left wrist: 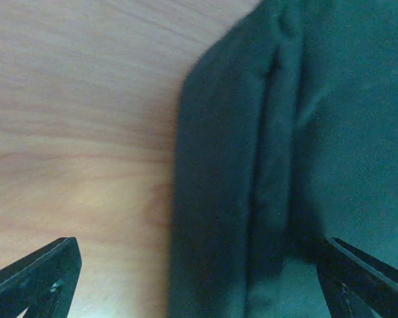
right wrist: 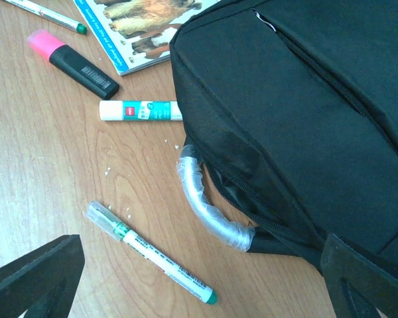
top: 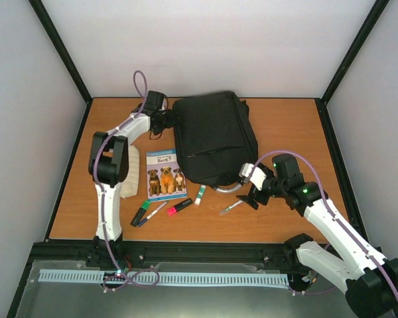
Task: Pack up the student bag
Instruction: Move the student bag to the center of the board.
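Note:
The student bag [top: 215, 139], a large black backpack, lies flat in the middle of the table. Its clear-wrapped grey loop handle [top: 229, 189] points toward the arms. My left gripper [top: 167, 120] is open at the bag's far left corner. In the left wrist view the bag's seamed edge [left wrist: 278, 165] runs between the spread fingers [left wrist: 40, 278]. My right gripper [top: 252, 192] is open just above the handle end. In the right wrist view the handle [right wrist: 209, 212] and the bag [right wrist: 305, 99] lie between the fingertips [right wrist: 365, 278], with nothing held.
Left of the bag lie a dog picture book [top: 166, 174], a white pouch [top: 127, 172], two markers [top: 142, 212] and a pink highlighter [right wrist: 73, 63]; in front of the bag lie a glue stick [right wrist: 139, 110] and a green-tipped marker [right wrist: 149, 252]. Black frame posts border the table.

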Tool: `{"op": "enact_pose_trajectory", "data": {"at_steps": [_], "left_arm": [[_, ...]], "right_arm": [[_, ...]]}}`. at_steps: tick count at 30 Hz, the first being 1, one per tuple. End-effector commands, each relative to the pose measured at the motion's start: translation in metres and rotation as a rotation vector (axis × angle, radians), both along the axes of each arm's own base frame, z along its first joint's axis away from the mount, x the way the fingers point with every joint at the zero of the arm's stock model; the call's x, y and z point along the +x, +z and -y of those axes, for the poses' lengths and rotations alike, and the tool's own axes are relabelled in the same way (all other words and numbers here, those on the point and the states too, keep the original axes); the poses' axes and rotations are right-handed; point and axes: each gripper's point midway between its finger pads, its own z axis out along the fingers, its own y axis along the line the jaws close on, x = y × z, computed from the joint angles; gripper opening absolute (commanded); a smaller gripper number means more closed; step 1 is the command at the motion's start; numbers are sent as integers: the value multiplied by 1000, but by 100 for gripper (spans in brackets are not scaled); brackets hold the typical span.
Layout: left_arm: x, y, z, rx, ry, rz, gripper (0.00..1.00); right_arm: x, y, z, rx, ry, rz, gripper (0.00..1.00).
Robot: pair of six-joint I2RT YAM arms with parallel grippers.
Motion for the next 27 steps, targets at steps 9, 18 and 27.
{"op": "enact_pose_trajectory", "data": {"at_steps": [9,18,27], "left_arm": [[26,-3,89,-187,-247,22,100],[25,1,180,-242,-442,71,100],[2,-1,245,-281,-559,81,100]], "right_arm": [[30,17,21,-3,-177,84,100],[39,10,32,-36,-225,113,100],[40,10,35,-22,-247,96,100]]}}
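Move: The student bag's middle lies some 16 cm to the right of the left hand, 8 cm nearer the base and a few centimetres lower; its far left edge already runs between that hand's open fingers. The picture book lies about 22 cm back and 2 cm left of the left hand. From the right hand, the bag's middle is roughly 25 cm ahead, 12 cm left and 11 cm below, the capped marker about 6 cm left and 3 cm back, the glue stick 17 cm left and 2 cm ahead. With its open fingers low across the bag's far left edge, the left hand shoves the bag to the right, its outer finger coming up against the side. It travels about 21 cm, sinking slightly and easing forward at first, then a little back, while turning some 25 degrees clockwise. The right hand, also open, shifts about 5 cm forward and right over the bag's near right corner, turning slightly clockwise. ##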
